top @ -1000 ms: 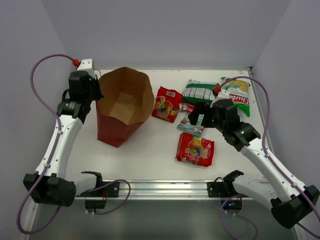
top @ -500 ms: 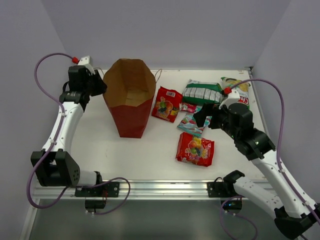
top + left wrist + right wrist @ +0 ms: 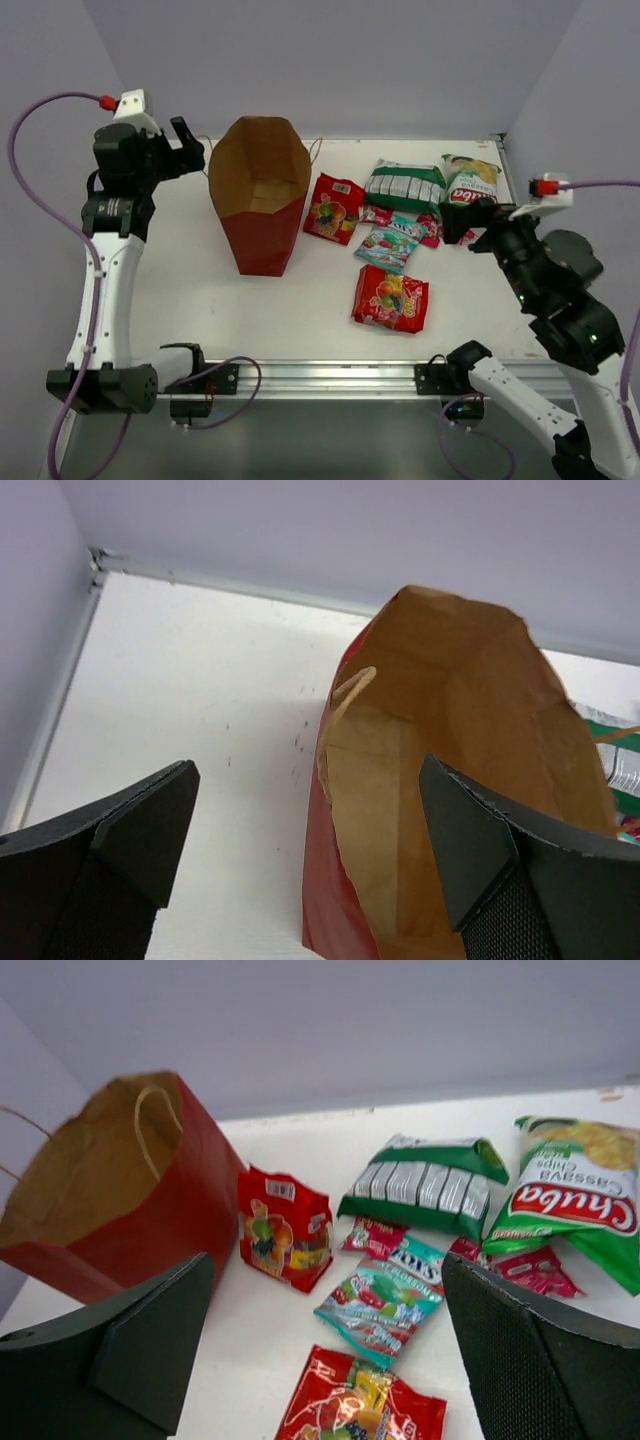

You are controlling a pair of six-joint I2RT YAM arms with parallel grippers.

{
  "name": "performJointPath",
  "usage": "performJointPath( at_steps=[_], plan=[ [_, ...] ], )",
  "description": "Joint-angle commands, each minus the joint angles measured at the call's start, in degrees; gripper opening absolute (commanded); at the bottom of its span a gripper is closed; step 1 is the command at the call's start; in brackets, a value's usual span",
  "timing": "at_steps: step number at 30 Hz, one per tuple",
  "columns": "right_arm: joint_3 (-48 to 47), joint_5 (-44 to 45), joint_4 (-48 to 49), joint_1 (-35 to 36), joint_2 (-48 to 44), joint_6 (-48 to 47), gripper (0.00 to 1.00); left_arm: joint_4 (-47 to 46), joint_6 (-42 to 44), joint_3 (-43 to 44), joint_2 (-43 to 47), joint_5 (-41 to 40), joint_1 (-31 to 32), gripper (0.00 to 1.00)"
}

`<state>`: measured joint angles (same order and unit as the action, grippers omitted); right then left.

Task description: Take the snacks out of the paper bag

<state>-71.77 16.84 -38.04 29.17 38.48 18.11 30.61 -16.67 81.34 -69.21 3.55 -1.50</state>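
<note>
The paper bag (image 3: pixel 262 212) stands upright at the back left, mouth open, and no packet shows in its tan inside (image 3: pixel 450 740). The snacks lie on the table to its right: a red candy bag (image 3: pixel 334 208), a second red candy bag (image 3: pixel 390 298), a teal packet (image 3: pixel 388 245), a striped multipack (image 3: pixel 404 185), a green chip bag (image 3: pixel 470 190) and small red wrappers (image 3: pixel 430 228). My left gripper (image 3: pixel 186 148) is open and empty, raised left of the bag's rim. My right gripper (image 3: pixel 468 222) is open and empty, raised right of the snacks.
Grey walls close the table at the back and both sides. The bag's twine handle (image 3: pixel 150 1120) loops over its rim. The right wrist view shows the bag (image 3: pixel 130 1200) at the left and the packets spread ahead.
The bag went from tilted to upright. My left gripper let go of its rim and rose back to the left. My right arm pulled back right and up from the packets.
</note>
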Motion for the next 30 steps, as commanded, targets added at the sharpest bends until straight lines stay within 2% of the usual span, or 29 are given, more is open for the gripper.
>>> performJointPath(
  at_steps=[1, 5, 10, 17, 23, 30],
  plan=[
    [-4.0, 6.6, 0.5, -0.2, -4.5, -3.8, 0.99, 3.2, 3.0, 3.4, 7.7, -2.3, -0.4, 1.00],
    [-4.0, 8.0, 1.7, -0.2, -10.6, -8.2, 0.99, 3.8, 4.4, 1.7, 18.0, -5.1, -0.3, 1.00],
    [-3.3, 9.0, 1.5, -0.2, -16.1, -12.4, 0.99, 6.9, 6.6, 2.2, 24.6, -7.9, 3.2, 1.00],
    [-0.7, 10.8, 3.7, -0.2, -23.4, -16.5, 0.99, 9.6, 7.4, 1.1, 34.4, -18.5, 8.2, 1.00],
    [-0.4, 11.5, 3.9, -0.2, -25.7, -17.2, 0.99, 9.0, 9.7, 0.4, 37.3, -23.8, 10.7, 1.00],
    [0.3, 12.1, 4.4, -0.2, -26.0, -16.7, 0.99, 7.4, 8.6, -2.8, 36.9, -20.6, 10.9, 1.00]
  ],
)
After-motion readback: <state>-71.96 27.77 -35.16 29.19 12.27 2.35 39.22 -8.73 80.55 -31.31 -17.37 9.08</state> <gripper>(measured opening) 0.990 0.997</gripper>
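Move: The paper bag, standing empty, has its middle some 13 cm to the left hand's right, 2 cm back and 20 cm below; the patterned red pack beside it lies about 30 cm right, 4 cm farther out than the hand and 34 cm down. The teal pack is roughly 9 cm ahead of the right hand, 8 cm left and 39 cm below, with the nearer red pack 3 cm back and 9 cm left, the chips bag 25 cm ahead and 13 cm right. Towards their resting places at the near outer corners both empty hands draw back, already clear of everything. The left goes back some 22 cm while rising about 12, away from the paper bag; the right backs off and swings right about equally, climbing as well, away from the teal pack. Both wrists tip their fingers upward and the grippers stay wide open. ##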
